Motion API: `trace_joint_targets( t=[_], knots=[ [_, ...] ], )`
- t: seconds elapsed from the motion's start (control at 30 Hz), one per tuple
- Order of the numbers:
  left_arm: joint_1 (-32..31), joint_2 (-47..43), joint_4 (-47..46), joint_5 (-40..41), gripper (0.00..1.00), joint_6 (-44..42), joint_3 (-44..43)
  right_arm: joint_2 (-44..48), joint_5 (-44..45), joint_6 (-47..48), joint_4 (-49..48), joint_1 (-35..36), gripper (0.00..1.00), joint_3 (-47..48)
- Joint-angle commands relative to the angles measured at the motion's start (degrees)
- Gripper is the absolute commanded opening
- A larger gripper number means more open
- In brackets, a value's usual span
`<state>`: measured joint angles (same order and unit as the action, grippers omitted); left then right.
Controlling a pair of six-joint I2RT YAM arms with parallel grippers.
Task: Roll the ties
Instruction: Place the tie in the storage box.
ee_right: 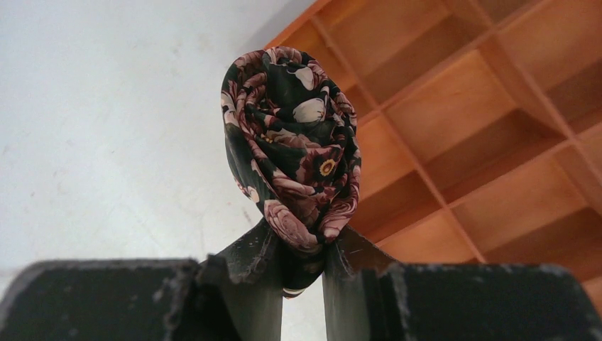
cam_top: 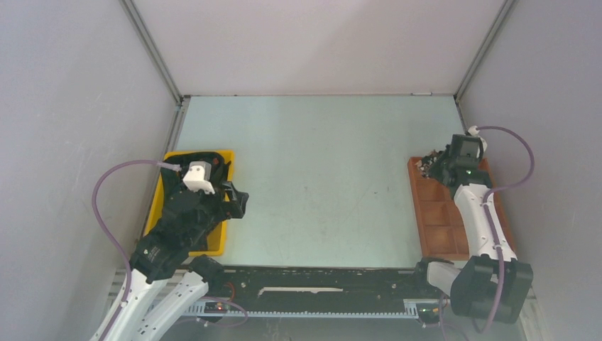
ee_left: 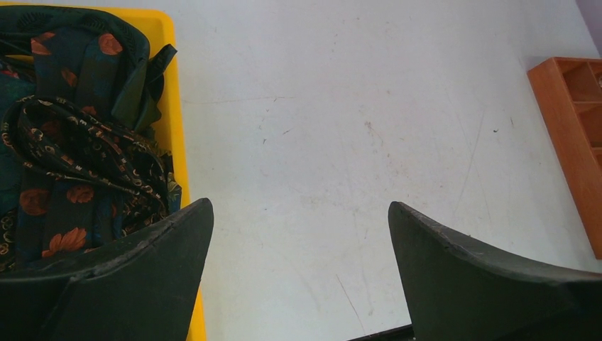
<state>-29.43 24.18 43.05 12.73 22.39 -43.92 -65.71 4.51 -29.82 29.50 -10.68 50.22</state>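
Several loose ties [ee_left: 78, 142], dark with orange and tan prints, lie heaped in a yellow bin [ee_left: 172, 106] at the table's left side. My left gripper [ee_left: 298, 241] hangs open and empty over the bin's right rim [cam_top: 228, 162], one finger above the ties and the other above bare table. On the right, my right gripper [ee_right: 302, 249] is shut on a rolled tie [ee_right: 294, 142], a tight dark floral coil sticking out past the fingertips. That roll [cam_top: 428, 165] hovers at the far left corner of the wooden tray [cam_top: 431, 213].
The wooden tray [ee_right: 461, 142] has several open compartments and sits along the table's right edge. It also shows at the right border of the left wrist view as an orange tray [ee_left: 575, 142]. Grey walls enclose the table on three sides.
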Motion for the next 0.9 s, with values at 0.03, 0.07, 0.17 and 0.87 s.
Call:
trace_joint_targets(
  t=[0.03, 0.07, 0.17, 0.87],
  knots=[
    [0.34, -1.03, -2.34, -1.51, 1.0, -1.3, 0.48, -4.51, 2.1, 2.91, -0.33, -3.04, 0.18, 4.72],
    [0.34, -1.19, -2.4, -1.55, 1.0, -1.31, 0.51, -5.12, 2.09, 2.88, -0.25, -4.08, 0.17, 5.2],
    [0.34, -1.42, -2.52, -1.73, 1.0, -1.3, 0.59, -6.26, 2.26, 3.1, -0.85, -7.07, 0.17, 6.18],
    [0.34, -1.16, -2.35, -0.44, 1.0, -1.21, 0.77, -23.66, 6.84, 3.21, -3.65, -12.0, 0.15, 14.34]
  ],
)
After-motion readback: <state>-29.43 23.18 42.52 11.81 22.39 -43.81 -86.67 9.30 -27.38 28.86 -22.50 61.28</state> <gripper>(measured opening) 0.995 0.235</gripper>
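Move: The right hand already grips the rolled tie. Its likely goal, the middle compartment of the storage box's far row, lies about 12 cm to its right, 6 cm ahead and 12 cm below. The far-left compartment sits about 8 cm left of that one and the far-right compartment about 8 cm right of it, both level with it. From the idle left hand the middle compartment is some 66 cm right, 18 cm ahead and 20 cm lower. Carry the rolled tie rightward about 10 cm across the storage box's far row, keeping the right fingers closed on it. Turn the hand some 15 degrees clockwise, easing slightly forward later on, then sink towards the middle compartment, ending about 4 cm lower with the fingers tipped about 10 degrees further down. ##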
